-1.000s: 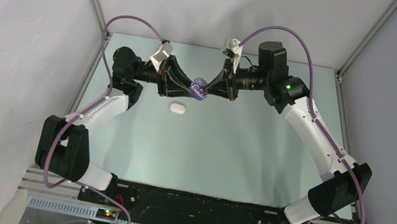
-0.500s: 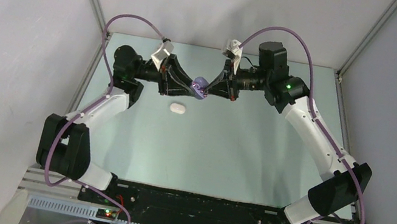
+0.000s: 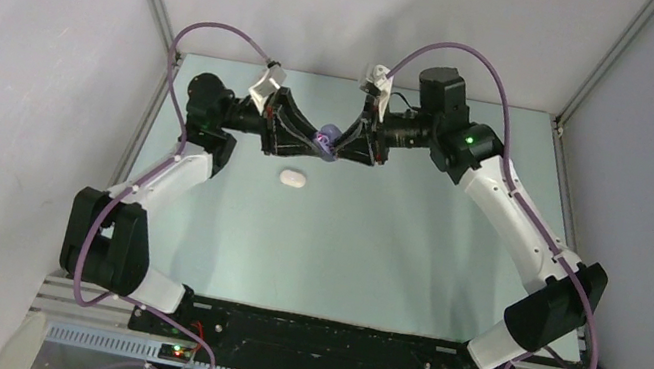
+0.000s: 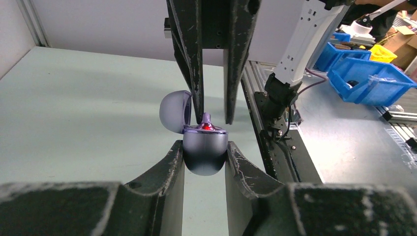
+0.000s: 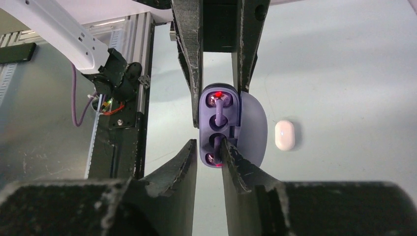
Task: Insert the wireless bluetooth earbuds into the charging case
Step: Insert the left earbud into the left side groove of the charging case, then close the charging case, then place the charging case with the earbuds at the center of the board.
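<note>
My left gripper [image 4: 204, 146] is shut on the lower shell of a purple charging case [image 4: 205, 150] and holds it above the table with its lid [image 4: 174, 110] open. Two purple earbuds [image 5: 217, 100] [image 5: 217, 142] lie in the case's slots, with red lights glowing beside them. My right gripper [image 5: 209, 145] hangs just over the case with its jaws narrowly apart. One fingertip [image 5: 225, 147] touches the nearer earbud's stem [image 4: 205, 118]. In the top view the two grippers [image 3: 320, 142] [image 3: 340, 147] meet at the case [image 3: 329, 134]. No white earbuds show.
A closed white case [image 3: 293, 178] lies on the pale green table below the grippers and also shows in the right wrist view [image 5: 284, 134]. Blue bins [image 4: 366, 78] stand beyond the table's edge. Metal frame rails [image 3: 147, 117] line the table.
The right gripper and wrist have shifted a little to the left and back over the case. The left gripper still holds the case, moved slightly the same way.
</note>
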Motion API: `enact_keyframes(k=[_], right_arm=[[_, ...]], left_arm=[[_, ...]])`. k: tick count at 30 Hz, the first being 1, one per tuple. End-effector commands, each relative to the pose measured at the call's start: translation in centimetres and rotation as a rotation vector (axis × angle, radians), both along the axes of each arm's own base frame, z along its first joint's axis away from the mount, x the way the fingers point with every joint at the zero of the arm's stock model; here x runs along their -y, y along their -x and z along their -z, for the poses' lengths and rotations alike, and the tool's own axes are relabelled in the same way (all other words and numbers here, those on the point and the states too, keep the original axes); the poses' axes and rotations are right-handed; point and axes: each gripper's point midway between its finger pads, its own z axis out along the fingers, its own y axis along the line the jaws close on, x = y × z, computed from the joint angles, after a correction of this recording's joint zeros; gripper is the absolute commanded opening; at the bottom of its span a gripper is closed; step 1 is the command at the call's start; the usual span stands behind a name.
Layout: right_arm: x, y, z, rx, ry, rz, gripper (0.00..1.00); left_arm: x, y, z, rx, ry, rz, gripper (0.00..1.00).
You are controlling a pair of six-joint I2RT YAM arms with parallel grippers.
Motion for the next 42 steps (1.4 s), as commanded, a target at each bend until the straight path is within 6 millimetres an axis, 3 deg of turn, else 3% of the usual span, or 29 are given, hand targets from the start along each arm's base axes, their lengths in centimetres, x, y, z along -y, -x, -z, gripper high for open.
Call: enact_keyframes(k=[1, 7, 10, 11, 13, 17, 23, 29, 34, 39, 42], right_arm=[[0.2, 0.4, -4.0, 0.029, -0.077, -0.005, 0.32], [2.1, 1.1, -7.6, 0.061, -0.168, -0.015, 0.54], [2.5, -0.3, -7.0, 0.072, -0.182, 0.075, 0.73], [2.6, -0.7, -5.9, 0.054, -0.171, 0.096, 0.79], [2.5, -1.6, -4.4, 0.048, -0.149, 0.124, 0.84], [1.8, -2.4, -2.3, -0.022, -0.111, 0.114, 0.86], [0.0, -2.0, -1.6, -0.009, -0.109, 0.058, 0.86], [-0.2, -0.6, -1.1, 0.089, -0.069, 0.038, 0.85], [0.6, -1.3, 0.4, 0.130, -0.012, 0.133, 0.86], [3.4, -4.3, 1.5, 0.075, 0.019, 0.305, 0.86], [5.7, -5.7, 2.4, 0.026, 0.044, 0.403, 0.88]], left_arm=[[0.0, -0.6, -2.7, 0.106, 0.035, -0.033, 0.00], [-0.1, -0.8, -2.5, 0.106, 0.035, -0.039, 0.00], [-0.1, -0.9, -2.4, 0.104, 0.035, -0.043, 0.00], [-0.1, -0.9, -2.4, 0.104, 0.035, -0.044, 0.00], [-0.1, -0.9, -2.5, 0.108, 0.037, -0.045, 0.00], [-0.1, -0.7, -2.6, 0.112, 0.038, -0.044, 0.00], [-0.1, -1.2, -2.4, 0.066, 0.038, -0.077, 0.00], [-0.7, -4.7, -0.8, -0.058, -0.007, -0.270, 0.00], [-1.3, -6.5, 0.6, -0.125, -0.044, -0.368, 0.00], [-1.6, -7.3, 2.1, -0.172, -0.067, -0.414, 0.00], [-2.0, -7.5, 5.1, -0.252, -0.126, -0.457, 0.03]])
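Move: The left hand grips the purple charging case, its middle about 2 cm to the right and 1 cm above that hand. From the right hand, the case's middle is level fore-and-aft, some 3 cm left and 1 cm up; the left earbud is 1 cm left, and the open lid about 3 cm ahead, 3 cm left and 1 cm up. The white case lies roughly 8 cm ahead, 4 cm left and 24 cm below the left hand. Right hand opens, lifts 4 cm off the left earbud, then dips forward; left hand carries the case 6 cm forward. ##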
